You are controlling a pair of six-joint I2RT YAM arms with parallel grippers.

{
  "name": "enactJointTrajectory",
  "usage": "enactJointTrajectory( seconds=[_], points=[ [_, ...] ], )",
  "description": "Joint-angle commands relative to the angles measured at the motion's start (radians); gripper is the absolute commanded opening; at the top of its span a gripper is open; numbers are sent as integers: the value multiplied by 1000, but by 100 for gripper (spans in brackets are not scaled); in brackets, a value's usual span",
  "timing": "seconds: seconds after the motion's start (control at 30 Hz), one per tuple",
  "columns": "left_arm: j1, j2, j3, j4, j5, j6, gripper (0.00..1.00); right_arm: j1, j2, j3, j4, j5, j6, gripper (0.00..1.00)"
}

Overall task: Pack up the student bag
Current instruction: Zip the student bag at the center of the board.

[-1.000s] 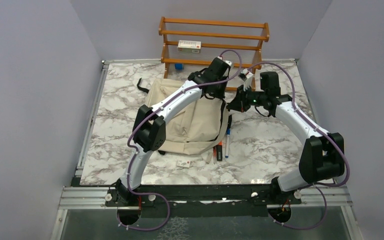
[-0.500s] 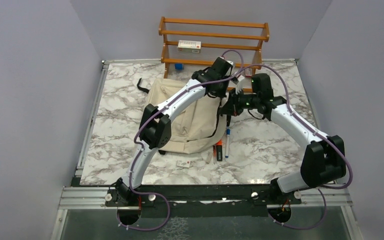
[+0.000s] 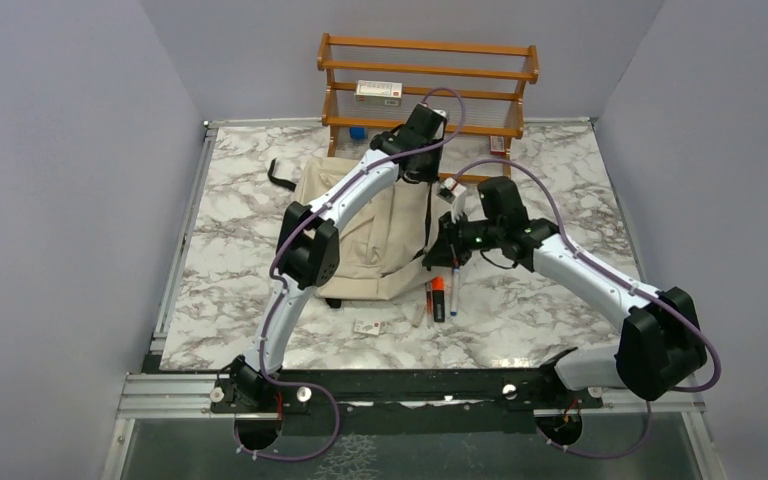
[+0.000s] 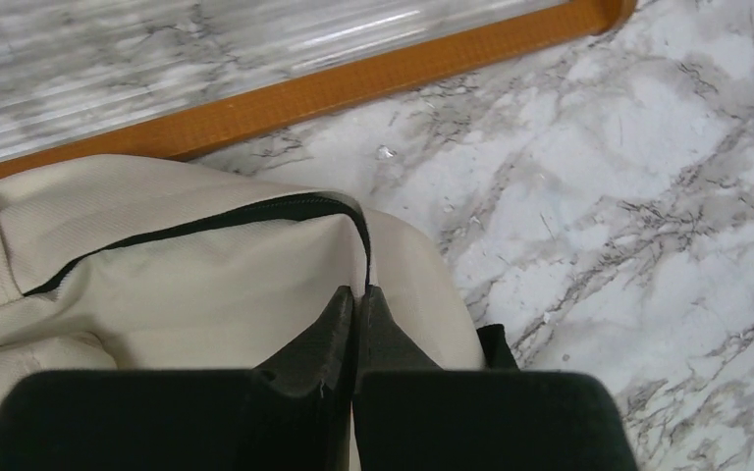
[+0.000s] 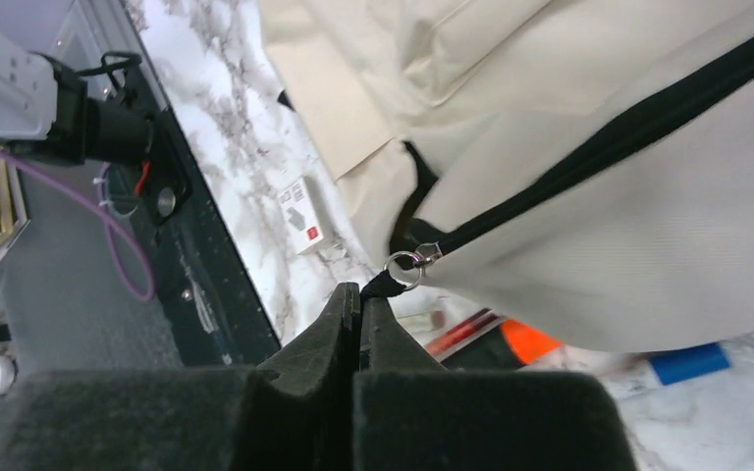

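The student bag, cream with black zippers, lies in the middle of the table under my left arm. At the bag's far top end my left gripper is shut on the fabric. In the left wrist view its tips pinch the cloth right where the black zipper ends. My right gripper is at the bag's near right side. It is shut on the black zipper pull, which hangs from a metal ring on the bag's zipper line.
Markers and pens lie just right of the bag's near corner, with a small white box nearer the front. A wooden shelf with a white box stands at the back edge, close behind my left gripper.
My left gripper closed on the bag's top and drew back toward the shelf. The right gripper, still shut, travelled along the bag's right side toward the near edge.
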Motion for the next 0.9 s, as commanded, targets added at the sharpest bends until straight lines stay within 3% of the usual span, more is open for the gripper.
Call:
enactJointTrajectory(
  seconds=[0.0, 0.27, 0.37, 0.5, 0.6, 0.67, 0.77, 0.87],
  points=[
    [51, 24, 47, 101, -47, -9, 0, 75, -54, -40, -3, -79, 73, 1],
    [80, 32, 46, 131, -37, -21, 0, 168, -37, -96, 37, -90, 104, 0],
    [96, 2, 9, 168, 57, -13, 0, 169, -73, -110, 59, 7, 120, 0],
    [122, -98, -100, 237, 170, -8, 27, 168, -143, -134, 130, 240, 220, 1],
    [143, -222, -250, 319, 220, -12, 46, 168, -141, -147, 189, 253, 262, 2],
    [164, -328, -377, 383, 233, -18, 56, 168, -112, -132, 174, 208, 253, 10],
    [214, -496, -600, 498, 261, -46, 62, 168, -89, -104, 90, 140, 224, 21],
    [266, -645, -810, 598, 303, -80, 68, 168, -109, -83, -35, 181, 187, 38]
  ],
)
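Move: The right hand already grips the zip pull's black tab. The zip's near end, where it is being drawn, lies roughly 4 cm back, 3 cm left and 3 cm below it. The orange highlighter is about 5 cm back of this hand and 12 cm below, straight in line, and the white eraser box some 11 cm back and 16 cm left. The left hand pinches the bag's far right corner, with the zip pull around 18 cm back of it. Still pinching the zip pull's tab, the right hand draws it back along the bag's right edge about 4 cm, edging left and down, then turns slightly clockwise and opens part way to let go. The left hand shifts forward-right a little and holds the corner, then opens to release it and sweeps left about 10 cm, rising above the bag's far side and rolling its left side down. ##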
